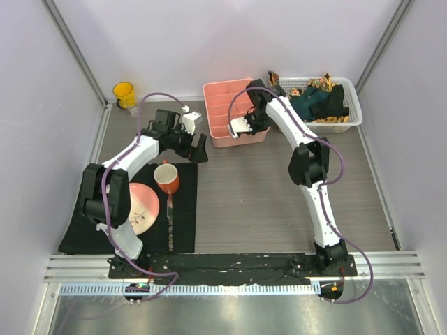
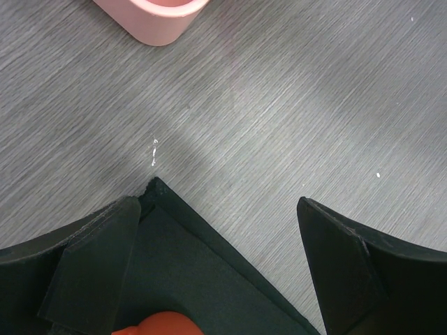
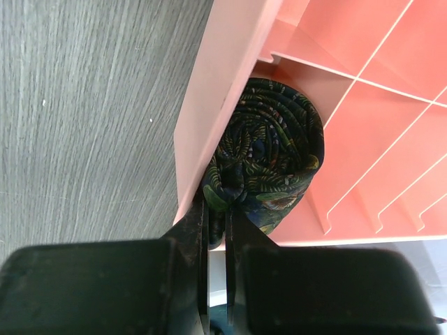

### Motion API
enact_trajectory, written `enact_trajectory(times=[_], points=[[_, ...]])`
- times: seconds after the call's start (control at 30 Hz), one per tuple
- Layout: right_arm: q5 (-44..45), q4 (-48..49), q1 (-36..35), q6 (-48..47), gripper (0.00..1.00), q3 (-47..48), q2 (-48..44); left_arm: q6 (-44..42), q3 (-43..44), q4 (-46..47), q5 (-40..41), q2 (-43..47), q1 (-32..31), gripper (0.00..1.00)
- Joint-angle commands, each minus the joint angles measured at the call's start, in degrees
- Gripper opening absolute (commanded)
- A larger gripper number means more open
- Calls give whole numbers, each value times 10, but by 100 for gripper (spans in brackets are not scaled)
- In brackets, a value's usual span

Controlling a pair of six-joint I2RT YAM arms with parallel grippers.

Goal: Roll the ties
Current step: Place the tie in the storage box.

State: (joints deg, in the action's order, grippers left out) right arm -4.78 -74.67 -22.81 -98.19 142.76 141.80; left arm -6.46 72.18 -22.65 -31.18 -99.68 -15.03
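A rolled dark tie (image 3: 274, 150) with a green leaf pattern sits in a corner compartment of the pink divided tray (image 3: 218, 77), against its wall. My right gripper (image 3: 216, 204) is shut on the roll's edge, fabric pinched between the narrow jaws. From above, the right gripper (image 1: 242, 125) reaches into the near end of the tray (image 1: 222, 96). More ties (image 1: 318, 103), teal, black and gold-brown, lie heaped in a white basket (image 1: 353, 112) at the back right. My left gripper (image 2: 218, 209) hangs open over the placemat's corner, holding nothing.
A black placemat (image 1: 183, 209) at the left carries an orange mug (image 1: 166, 179) and a pink plate (image 1: 143, 208). The mug's rim (image 2: 157, 325) shows just below my left fingers. A yellow cup (image 1: 124, 93) stands at the back left.
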Motion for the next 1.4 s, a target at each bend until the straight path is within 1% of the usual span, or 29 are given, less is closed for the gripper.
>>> enact_trajectory(times=[0.0, 0.2, 0.3, 0.4, 0.47, 0.53, 0.6, 0.7, 0.73, 0.8, 0.83, 0.87, 0.9, 0.93, 1.03, 1.07, 1.17, 1.23, 1.27, 1.33, 1.37], points=[[6, -115, -7, -25, 1, -80, -32, -8, 2, 16, -21, 29, 3, 100], [4, -116, -18, -32, 1, -179, -114, -7, -5, 12, -28, 35, 3, 100], [-6, -116, -18, -40, 1, -214, -148, -7, -7, 8, -32, 41, 3, 100], [2, -115, -19, -37, 1, -224, -141, -7, -10, 8, -34, 41, 3, 100], [5, -116, -19, -7, 2, -207, -120, -7, -8, 5, -36, 39, 3, 100], [11, -115, -19, 6, 11, -178, -87, -8, -6, 4, -37, 35, 3, 100], [20, -115, -20, 19, 19, -152, -69, -7, -4, 3, -39, 32, 3, 100], [21, -115, -20, 17, 21, -129, -50, -7, -3, 2, -38, 31, 3, 100], [21, -115, -20, 14, 23, -127, -46, -8, -4, 3, -38, 30, 3, 100], [22, -115, -20, 19, 30, -113, -44, -7, -4, 3, -35, 30, 3, 100], [24, -115, -20, 23, 36, -107, -46, -7, -4, 3, -33, 30, 3, 100], [25, -115, -20, 28, 38, -99, -49, -7, -4, 4, -28, 32, 3, 100], [27, -115, -20, 31, 40, -99, -55, -5, -4, 6, -25, 33, 3, 100], [25, -115, -18, 33, 47, -100, -62, -5, -2, 10, -18, 36, 3, 100], [10, -114, -18, 37, 56, -110, -99, -7, 5, 14, -14, 41, 3, 100], [7, -111, -18, 39, 62, -114, -114, -9, 9, 14, -15, 42, 3, 100], [-8, -109, -18, 48, 69, -116, -137, -21, 24, 8, -14, 42, 3, 100], [-15, -103, -18, 55, 71, -120, -159, -29, 35, 3, -9, 41, 3, 100], [-21, -99, -18, 67, 74, -129, -168, -30, 38, 2, 1, 42, 3, 100], [-24, -80, -16, 80, 76, -145, -200, -38, 44, 4, 15, 47, 3, 100], [-31, -69, -15, 96, 77, -164, -214, -37, 45, 9, 40, 50, 3, 100]])
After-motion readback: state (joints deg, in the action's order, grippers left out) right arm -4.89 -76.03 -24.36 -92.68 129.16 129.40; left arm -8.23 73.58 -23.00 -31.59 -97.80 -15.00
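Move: At the near-right compartment of the pink storage box, the right fingers already pinch the tie's end by the corner; the rolled tie's middle lies about 3 cm left, 1 cm forward and 2 cm below. The box's middle is roughly 9 cm ahead, 7 cm left and 3 cm lower, the white basket's some 9 cm ahead, 15 cm right and 3 cm lower. From the idle left hand, the tie is about 13 cm forward, 16 cm right, 4 cm lower. Pulling straight back towards the base by about 6 cm, the right hand, still pinching the tie inside the compartment, drags the box along by its near wall. It then eases a little forward and down while the fingers open wide and let go of the tie, and finally rises some 4 cm clear of the compartment. ##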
